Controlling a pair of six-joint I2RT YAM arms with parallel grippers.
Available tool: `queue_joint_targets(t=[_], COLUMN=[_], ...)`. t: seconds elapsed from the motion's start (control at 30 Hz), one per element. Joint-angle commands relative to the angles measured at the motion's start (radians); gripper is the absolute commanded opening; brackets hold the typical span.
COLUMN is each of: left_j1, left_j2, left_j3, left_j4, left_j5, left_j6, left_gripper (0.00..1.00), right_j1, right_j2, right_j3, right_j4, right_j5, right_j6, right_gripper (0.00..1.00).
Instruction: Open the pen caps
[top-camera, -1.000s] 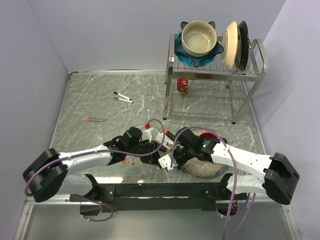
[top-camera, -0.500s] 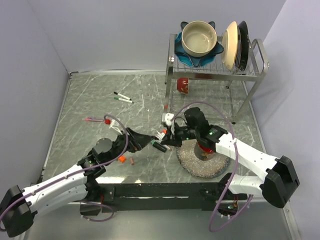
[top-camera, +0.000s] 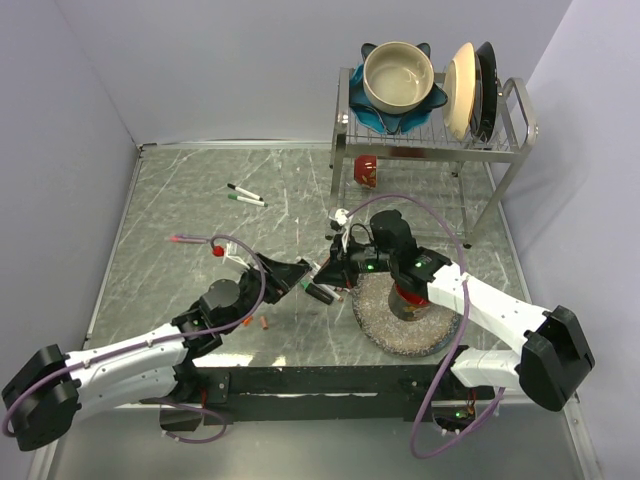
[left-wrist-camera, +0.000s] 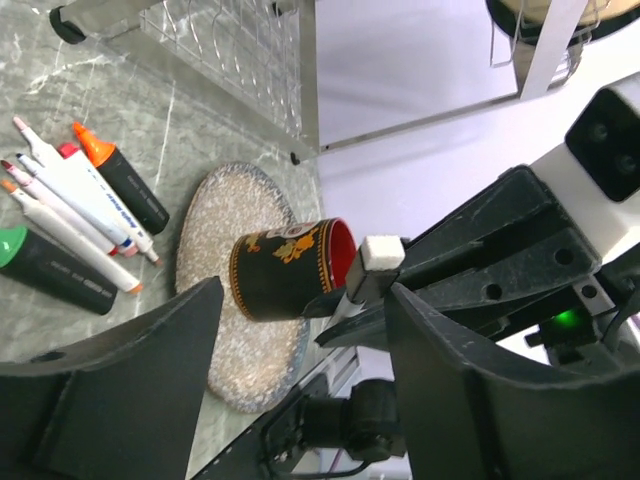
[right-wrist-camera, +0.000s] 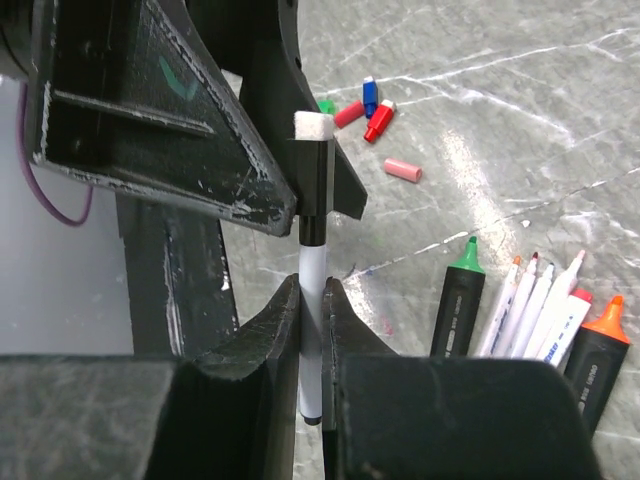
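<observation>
My right gripper (right-wrist-camera: 312, 300) (top-camera: 338, 268) is shut on the white barrel of a pen (right-wrist-camera: 311, 265), which stands up from its jaws. The pen's black cap (right-wrist-camera: 313, 190) (left-wrist-camera: 360, 285), tipped with a white pad, is on. My left gripper (left-wrist-camera: 305, 292) (top-camera: 303, 269) is open, its fingers on either side of that cap, which lies nearer the right finger. Loose pen caps, red (right-wrist-camera: 380, 120), blue (right-wrist-camera: 369, 95), green (right-wrist-camera: 326, 105) and pink (right-wrist-camera: 403, 169), lie on the table. Uncapped markers lie together beside them: a green one (right-wrist-camera: 457, 295), an orange one (right-wrist-camera: 598, 345) and several slim white ones (right-wrist-camera: 530, 300).
A black and red mug (top-camera: 408, 298) stands upright on a grey mat (top-camera: 385, 335) under my right arm. Two capped pens (top-camera: 245, 195) and a pink pen (top-camera: 188, 239) lie at the back left. A dish rack (top-camera: 430, 140) with a bowl and plates stands at the back right.
The grippers were close together near the front, then both moved farther back. My left gripper opened and is around the pen, which the right gripper now holds farther back over the table.
</observation>
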Motion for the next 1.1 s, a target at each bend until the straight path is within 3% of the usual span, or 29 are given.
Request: queue_joint_targets(t=[0.0, 0.17, 0.37, 0.47, 0.5, 0.53, 0.63, 0.77, 0.8, 0.93, 1.07], left_j1=[-0.026, -0.043, -0.06, -0.064, -0.064, -0.066, -0.066, -0.038, -0.009, 0.277, 0.381], left_j2=[0.019, 0.048, 0.096, 0.108, 0.108, 0.107, 0.062, -0.113, -0.148, -0.284, -0.347], left_j3=[0.061, 0.101, 0.145, 0.159, 0.165, 0.168, 0.194, 0.251, 0.248, 0.231, 0.222], left_j4=[0.06, 0.029, 0.011, -0.006, -0.014, -0.03, -0.116, -0.457, -0.483, -0.578, -0.647], left_j5=[-0.086, -0.135, -0.157, -0.163, -0.169, -0.175, -0.274, -0.569, -0.579, -0.444, -0.359], left_j6=[-0.029, -0.012, 0.0, -0.005, -0.003, -0.001, 0.021, 0.005, 0.018, 0.049, 0.066], left_gripper=[0.66, 0.59, 0.43, 0.25, 0.1, 0.02, 0.01, 0.01, 0.01, 0.01, 0.01], right_j1=[0.01, 0.021, 0.019, 0.021, 0.021, 0.021, 0.033, 0.059, 0.067, 0.107, 0.108], right_j2=[0.008, 0.02, 0.025, 0.027, 0.027, 0.03, 0.045, 0.085, 0.092, 0.12, 0.142], right_j3=[0.004, 0.007, 0.008, 0.01, 0.011, 0.011, 0.033, 0.096, 0.103, 0.12, 0.131], right_j4=[0.065, 0.056, 0.056, 0.053, 0.051, 0.046, 0.001, -0.137, -0.154, -0.191, -0.21], right_j5=[-0.004, 0.002, 0.019, 0.028, 0.028, 0.027, 0.008, -0.022, -0.024, -0.005, 0.004], right_j6=[0.041, 0.03, 0.028, 0.025, 0.022, 0.019, -0.03, -0.136, -0.163, -0.194, -0.202], right_gripper=[0.0, 0.0, 0.0, 0.0, 0.0, 0.0, 0.0, 0.0, 0.0, 0.0, 0.0])
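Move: The right hand already holds a marker whose black cap points to the left hand. The cap sits between the open left fingertips, about 2 cm ahead, 1 cm right and 2 cm up; from the right hand it is roughly 5 cm left, 1 cm ahead and 3 cm up. Some 17 cm below the left hand and 3 cm ahead lie the green highlighter, 4 cm right, and the white pens, 7 cm right. Left fingers pinch the right-held marker's black cap and draw it some 16 cm left, also forward and up. ##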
